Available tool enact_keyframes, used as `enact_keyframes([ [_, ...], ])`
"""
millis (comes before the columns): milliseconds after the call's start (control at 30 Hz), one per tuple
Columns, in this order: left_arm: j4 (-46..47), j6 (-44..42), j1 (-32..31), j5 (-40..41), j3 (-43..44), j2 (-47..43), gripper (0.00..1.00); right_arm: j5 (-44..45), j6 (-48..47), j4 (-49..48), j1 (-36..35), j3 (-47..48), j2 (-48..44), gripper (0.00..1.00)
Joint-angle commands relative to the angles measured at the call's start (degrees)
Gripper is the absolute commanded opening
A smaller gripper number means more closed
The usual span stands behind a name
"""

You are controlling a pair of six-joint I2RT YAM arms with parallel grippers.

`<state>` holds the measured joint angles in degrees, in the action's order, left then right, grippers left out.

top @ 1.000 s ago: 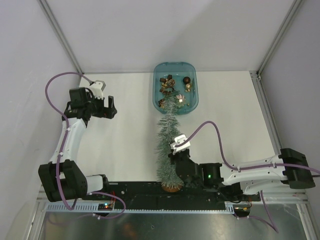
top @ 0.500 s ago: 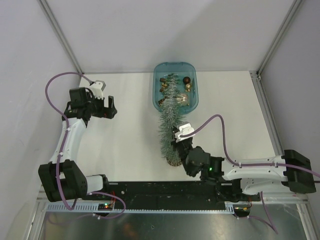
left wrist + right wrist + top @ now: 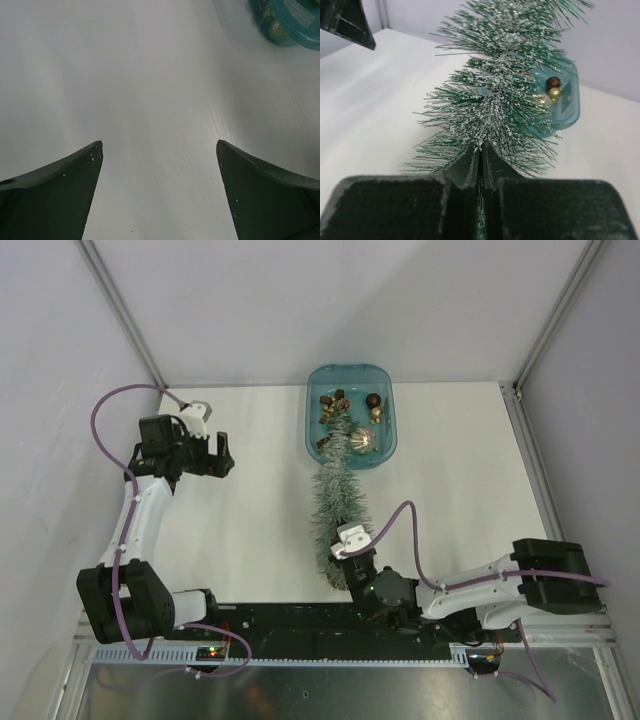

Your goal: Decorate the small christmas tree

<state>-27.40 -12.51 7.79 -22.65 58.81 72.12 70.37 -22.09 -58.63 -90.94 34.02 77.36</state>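
The small christmas tree [image 3: 335,495], a frosted green bottle-brush cone, stretches from near the table's front edge to the blue tray [image 3: 312,390], with its tip over the tray's near rim. My right gripper [image 3: 346,558] is shut on its lower end. In the right wrist view the closed jaws [image 3: 481,150] vanish into the bristles of the tree [image 3: 505,95], which hide the base. My left gripper [image 3: 222,455] hangs open at the far left, well apart from the tree. Its fingers [image 3: 65,190] stand wide over bare table.
Small gold and brown ornaments [image 3: 372,402] lie in the blue tray [image 3: 568,107], which also shows at the left wrist view's top right corner [image 3: 292,30]. Metal frame posts and grey walls close in the white table [image 3: 250,530] on three sides.
My right arm pushed the tree out over the tray, then drew it back toward the near edge and swung left. The left arm has not moved.
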Motion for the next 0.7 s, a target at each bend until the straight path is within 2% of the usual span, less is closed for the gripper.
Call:
enact_keyframes([
  [0, 0.56, 0.09, -0.35, -0.56, 1.36, -0.98, 1.0, 2.51, -21.77, -30.77, 1.17, -0.22, 5.9, 0.0],
  [67, 0.47, 0.18, -0.51, -0.57, 1.28, -1.18, 1.0, 0.17, -24.27, -33.06, 3.15, 1.46, 7.48, 0.0],
  [300, 0.26, -0.48, -0.69, 0.55, 1.16, -1.43, 1.0, -6.52, -23.82, -33.87, 9.42, 3.2, 8.77, 0.0],
  [667, 0.27, -0.04, -0.67, 0.02, 1.89, 0.34, 1.0, -9.21, -26.08, -34.07, 10.72, 3.38, 9.36, 0.0],
])
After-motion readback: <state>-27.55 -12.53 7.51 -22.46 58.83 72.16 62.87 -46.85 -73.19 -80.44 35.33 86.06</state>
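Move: The right hand already pinches the upright tree by its trunk. The tray of ornaments lies about 32 cm ahead of it, 3 cm to its right and 22 cm below. In the tray, the striped bauble is some 26 cm ahead and 6 cm right of the hand, the dark brown ball about 38 cm ahead and 9 cm right. From the idle left hand the tray is about 14 cm ahead, 30 cm to the right and 16 cm below. Forward, by some 5 cm and nearly level, the right hand carries the tree towards the tray, then slows to a stop with shut fingers keeping their pinch on the trunk. Along the way the wrist rolls its left side down about 15 degrees, tips its fingers up by around 10 and turns slightly clockwise. ##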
